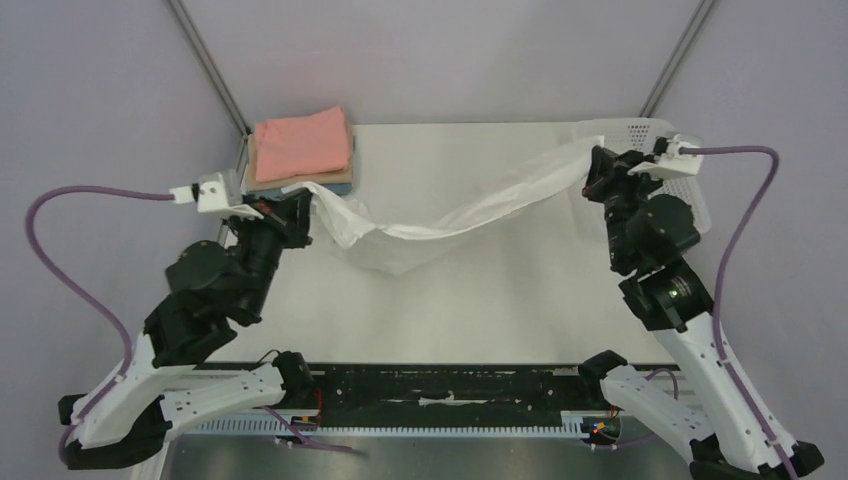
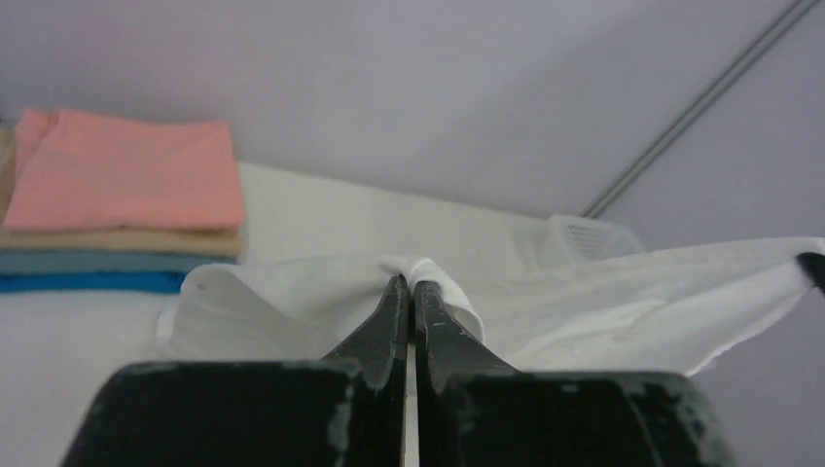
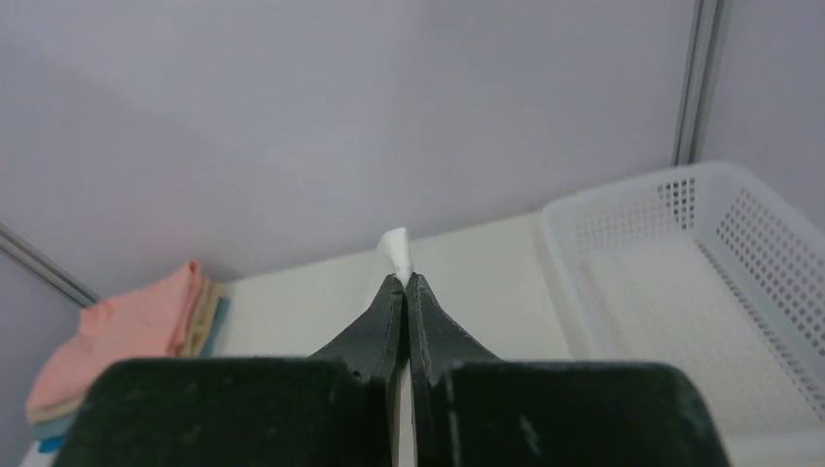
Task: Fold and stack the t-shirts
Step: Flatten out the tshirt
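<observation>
A thin white t-shirt (image 1: pixel 470 208) hangs stretched between both arms above the table, sagging in the middle. My left gripper (image 1: pixel 305 193) is shut on its left end; the wrist view shows cloth (image 2: pixel 321 297) bunched over the tips of the left gripper (image 2: pixel 410 282). My right gripper (image 1: pixel 592 168) is shut on the other end, and only a small white tab (image 3: pixel 396 248) pokes out past the tips of the right gripper (image 3: pixel 403 279). Folded t-shirts sit stacked at the back left, salmon pink (image 1: pixel 300 145) on top, then tan (image 2: pixel 117 241), grey-blue (image 2: pixel 88 263) and bright blue (image 2: pixel 88 283).
A white plastic mesh basket (image 1: pixel 690 190) stands at the back right, just beyond the right gripper; its inside (image 3: pixel 681 292) shows nothing in it. Metal frame poles (image 1: pixel 205 55) rise at both back corners. The white table (image 1: pixel 480 310) lies under the hanging shirt.
</observation>
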Tool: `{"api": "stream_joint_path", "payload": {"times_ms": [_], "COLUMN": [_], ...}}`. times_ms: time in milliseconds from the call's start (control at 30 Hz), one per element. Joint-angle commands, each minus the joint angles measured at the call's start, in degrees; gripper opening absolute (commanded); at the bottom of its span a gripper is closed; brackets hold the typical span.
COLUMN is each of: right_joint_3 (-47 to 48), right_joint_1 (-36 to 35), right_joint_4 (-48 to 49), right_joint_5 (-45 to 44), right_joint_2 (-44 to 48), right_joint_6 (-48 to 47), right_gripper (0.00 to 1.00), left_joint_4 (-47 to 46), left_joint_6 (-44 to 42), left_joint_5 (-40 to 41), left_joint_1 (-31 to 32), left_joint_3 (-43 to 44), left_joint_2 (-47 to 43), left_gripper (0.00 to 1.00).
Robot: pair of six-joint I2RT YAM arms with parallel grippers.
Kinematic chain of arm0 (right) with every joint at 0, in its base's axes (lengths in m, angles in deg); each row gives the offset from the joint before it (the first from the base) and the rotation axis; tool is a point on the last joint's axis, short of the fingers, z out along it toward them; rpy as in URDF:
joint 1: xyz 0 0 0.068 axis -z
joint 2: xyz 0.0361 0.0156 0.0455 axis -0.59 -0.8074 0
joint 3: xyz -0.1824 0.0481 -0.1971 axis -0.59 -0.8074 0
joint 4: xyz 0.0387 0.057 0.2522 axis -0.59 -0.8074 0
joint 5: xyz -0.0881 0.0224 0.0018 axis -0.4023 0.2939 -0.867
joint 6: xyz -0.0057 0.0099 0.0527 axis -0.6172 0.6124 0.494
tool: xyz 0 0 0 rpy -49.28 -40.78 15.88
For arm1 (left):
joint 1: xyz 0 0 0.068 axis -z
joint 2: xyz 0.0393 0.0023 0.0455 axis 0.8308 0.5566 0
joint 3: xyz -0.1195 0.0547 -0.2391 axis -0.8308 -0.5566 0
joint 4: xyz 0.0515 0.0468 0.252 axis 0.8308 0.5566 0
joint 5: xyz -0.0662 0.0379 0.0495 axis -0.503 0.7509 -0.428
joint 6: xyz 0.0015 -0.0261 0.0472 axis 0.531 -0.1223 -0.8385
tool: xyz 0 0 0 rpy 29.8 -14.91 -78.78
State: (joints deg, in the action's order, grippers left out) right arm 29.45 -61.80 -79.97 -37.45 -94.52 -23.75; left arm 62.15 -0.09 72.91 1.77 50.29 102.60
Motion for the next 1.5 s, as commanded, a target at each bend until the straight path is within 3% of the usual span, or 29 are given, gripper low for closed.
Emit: {"api": "stream_joint_path", "payload": {"times_ms": [0, 133, 400, 567, 667, 767, 867, 933, 1033, 1100, 1200, 1267, 1467], "right_joint_3": [11.4, 22.2, 37.5, 39.8, 39.4, 38.3, 33.8, 29.8, 23.3, 17.4, 8.9, 4.4, -0.2], "right_joint_1": [0.2, 0.2, 0.2, 0.2, 0.2, 0.2, 0.2, 0.2, 0.2, 0.6, 2.8, 5.5, 10.3], "right_joint_4": [-2.2, -5.3, -11.1, -11.2, -11.3, -11.3, -10.1, -9.0, -7.0, -4.7, -0.3, 2.2, 12.6], "right_joint_5": [2.2, 9.1, 14.8, 15.8, 12.2, 4.9, -3.5, -8.7, -16.3, -19.0, -18.0, -14.1, -5.6], "right_joint_2": [1.7, 1.6, 3.2, 4.3, 3.4, 0.9, -1.5, -3.8, -8.5, -11.3, -16.5, -21.2, -39.7], "right_joint_6": [-2.6, -3.9, -6.1, -6.7, -8.0, -9.5, -10.7, -11.5, -11.4, -10.2, -7.2, -4.3, -0.8], "right_gripper": [0.00, 0.00, 0.00, 0.00, 0.00, 0.00, 0.00, 0.00, 0.00, 0.00, 0.00, 0.00, 0.00], "left_joint_4": [-6.1, 3.6, 13.2, 16.7, 15.1, 9.6, -6.3, -13.7, -6.8, -7.3, -17.5, -20.5, -21.4], "left_joint_6": [-17.2, -20.6, -21.1, -21.8, -24.8, -31.9, -45.6, -50.9, -38.9, -36.1, -37.1, -35.1, -29.4], "left_joint_5": [-14.6, -26.2, -51.4, -52.9, -46.5, -29.3, -7.0, -1.2, -7.7, -11.2, -16.4, -18.0, -22.9], "left_joint_1": [-0.1, -0.1, -0.1, -1.5, -1.7, -1.7, -1.8, -5.4, -18.3, -23.5, -26.7, -28.8, -34.5], "left_joint_3": [15.4, 32.1, 58.2, 69.1, 69.0, 66.8, 58.4, 54.6, 53.5, 48.6, 35.6, 31.5, 32.0], "left_joint_2": [3.4, 9.5, 17.4, 23.4, 25.3, 29.3, 35.0, 40.2, 46.8, 50.7, 54.5, 58.5, 74.7], "left_gripper": [0.02, 0.02, 0.02, 0.02, 0.02, 0.02, 0.02, 0.02, 0.02, 0.02, 0.02, 0.02, 0.02]}}
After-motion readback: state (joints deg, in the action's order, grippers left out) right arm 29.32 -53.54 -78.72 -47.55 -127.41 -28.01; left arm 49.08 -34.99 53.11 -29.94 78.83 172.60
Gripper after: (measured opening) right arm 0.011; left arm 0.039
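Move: The white t-shirt already hangs between my closed fingers. For my left hand, the bare table beside the folded stack lies about 31 cm ahead, 4 cm right and 37 cm below; the stack's middle is also about 31 cm ahead but 14 cm left. For my right hand, bare table lies some 12 cm ahead, 3 cm right and 37 cm below; the basket's middle is about 19 cm ahead and 17 cm right. I fling the t-shirt: both hands keep their pinch and sweep up about 25–30 cm while drawing back some 15 cm, fingers tipping up, then swing forward and far down, ending roughly 18 cm below their start. My left hand reaches farthest forward, to beside the stack, and rolls its left side up; my right comes down short of it, near the basket's left side, fingers tipping down. ##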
